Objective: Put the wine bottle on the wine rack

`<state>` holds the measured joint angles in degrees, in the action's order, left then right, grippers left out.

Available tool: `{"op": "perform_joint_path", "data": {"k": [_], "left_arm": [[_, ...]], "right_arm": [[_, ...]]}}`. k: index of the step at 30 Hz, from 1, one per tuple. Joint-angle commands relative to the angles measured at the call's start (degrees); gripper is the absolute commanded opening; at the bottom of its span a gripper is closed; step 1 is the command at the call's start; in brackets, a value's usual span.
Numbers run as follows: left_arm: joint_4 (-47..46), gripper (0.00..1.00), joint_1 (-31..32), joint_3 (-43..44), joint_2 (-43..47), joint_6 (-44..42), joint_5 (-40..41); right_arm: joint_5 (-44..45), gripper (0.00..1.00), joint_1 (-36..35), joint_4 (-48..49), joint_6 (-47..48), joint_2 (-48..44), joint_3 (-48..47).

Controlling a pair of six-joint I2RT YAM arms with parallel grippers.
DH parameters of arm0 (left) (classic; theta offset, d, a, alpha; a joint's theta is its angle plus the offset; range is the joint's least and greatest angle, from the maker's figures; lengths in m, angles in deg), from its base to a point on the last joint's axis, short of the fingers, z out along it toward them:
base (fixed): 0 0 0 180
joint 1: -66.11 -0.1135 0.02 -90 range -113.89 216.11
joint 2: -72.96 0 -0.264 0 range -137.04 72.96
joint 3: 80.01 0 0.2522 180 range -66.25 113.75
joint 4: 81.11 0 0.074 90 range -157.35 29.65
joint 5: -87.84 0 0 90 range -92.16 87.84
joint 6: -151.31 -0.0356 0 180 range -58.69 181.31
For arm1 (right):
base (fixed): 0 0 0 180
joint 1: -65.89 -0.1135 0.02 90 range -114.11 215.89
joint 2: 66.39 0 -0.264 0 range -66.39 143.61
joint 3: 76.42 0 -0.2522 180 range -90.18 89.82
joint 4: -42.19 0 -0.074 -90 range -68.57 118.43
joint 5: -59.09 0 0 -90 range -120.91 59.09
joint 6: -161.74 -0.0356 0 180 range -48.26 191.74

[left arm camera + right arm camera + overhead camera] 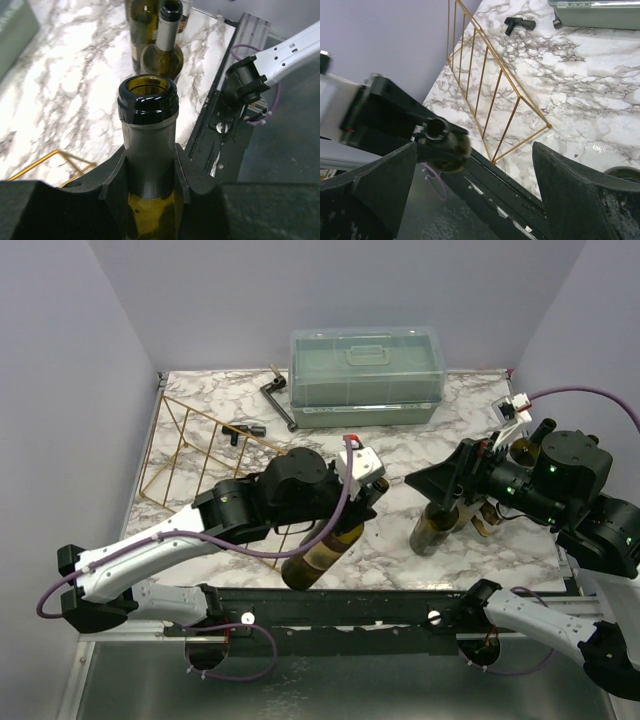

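My left gripper [362, 502] is shut on the neck of a dark olive wine bottle [322, 558] and holds it tilted over the table's near edge, base toward the front. In the left wrist view the jaws [150, 170] clamp the grey-foiled neck [149, 135]. The gold wire wine rack [195, 455] lies at the left of the table, partly hidden behind the left arm; no bottle shows on it. My right gripper [425, 480] is open and empty, facing the held bottle. In the right wrist view its gripper [475, 190] frames the bottle [444, 145] and the rack [490, 85].
A translucent green lidded box [366, 375] stands at the back. Several more bottles stand at the right, one [437, 525] below my right gripper and others [530, 440] behind it. A black tool [278, 400] and a small black part [243, 430] lie near the rack.
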<state>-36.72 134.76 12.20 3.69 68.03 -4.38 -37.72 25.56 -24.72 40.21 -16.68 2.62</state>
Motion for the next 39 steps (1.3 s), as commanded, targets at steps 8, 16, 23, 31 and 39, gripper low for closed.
{"op": "perform_joint_path", "data": {"k": [8,16,23,31,39], "left_arm": [[17.61,0.00,-7.05,8.84,8.03,-15.10,19.33],[14.83,0.00,-36.39,8.48,6.33,-24.00,6.79],[1.39,0.00,-48.11,1.72,7.58,-29.00,14.30],[-14.80,0.00,-64.22,-7.73,5.62,-28.45,10.12],[-35.36,0.00,-68.11,-23.67,8.58,-35.18,2.34]], "right_arm": [[2.96,1.00,-0.27,0.45,-0.80,-1.03,4.48],[3.33,1.00,-0.26,-0.56,-0.18,-1.60,4.67],[3.25,1.00,-0.25,-1.13,1.30,-0.78,4.45],[1.47,1.00,-0.23,-2.02,1.27,1.73,3.43],[1.35,1.00,-0.25,-2.32,-0.09,3.37,3.05]]}}
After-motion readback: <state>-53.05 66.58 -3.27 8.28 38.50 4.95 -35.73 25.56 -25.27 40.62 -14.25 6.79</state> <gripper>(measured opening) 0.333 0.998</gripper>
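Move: Gripping a wine bottle by its neck, the left hand has the rack's middle about 29 cm to its left, 12 cm ahead and some 28 cm below. Roughly 20 cm beyond the rack's middle lies the black tool, about 31 cm left of the hand; a standing bottle is some 17 cm to the hand's right and 3 cm ahead. From the right hand, the rack is about 38 cm left, 10 cm ahead and 35 cm down. Swinging the held bottle about 40 cm left and 25 cm forward, the left hand first goes left with a 4 cm rise, then sweeps forward-left towards the rack's far left end, sinking some 7 cm overall from that crest. The wrist turns counter-clockwise roughly 65 degrees, its left side rising, and the fingers keep the neck. The right hand, empty and wide open, sinks about 4 cm. ##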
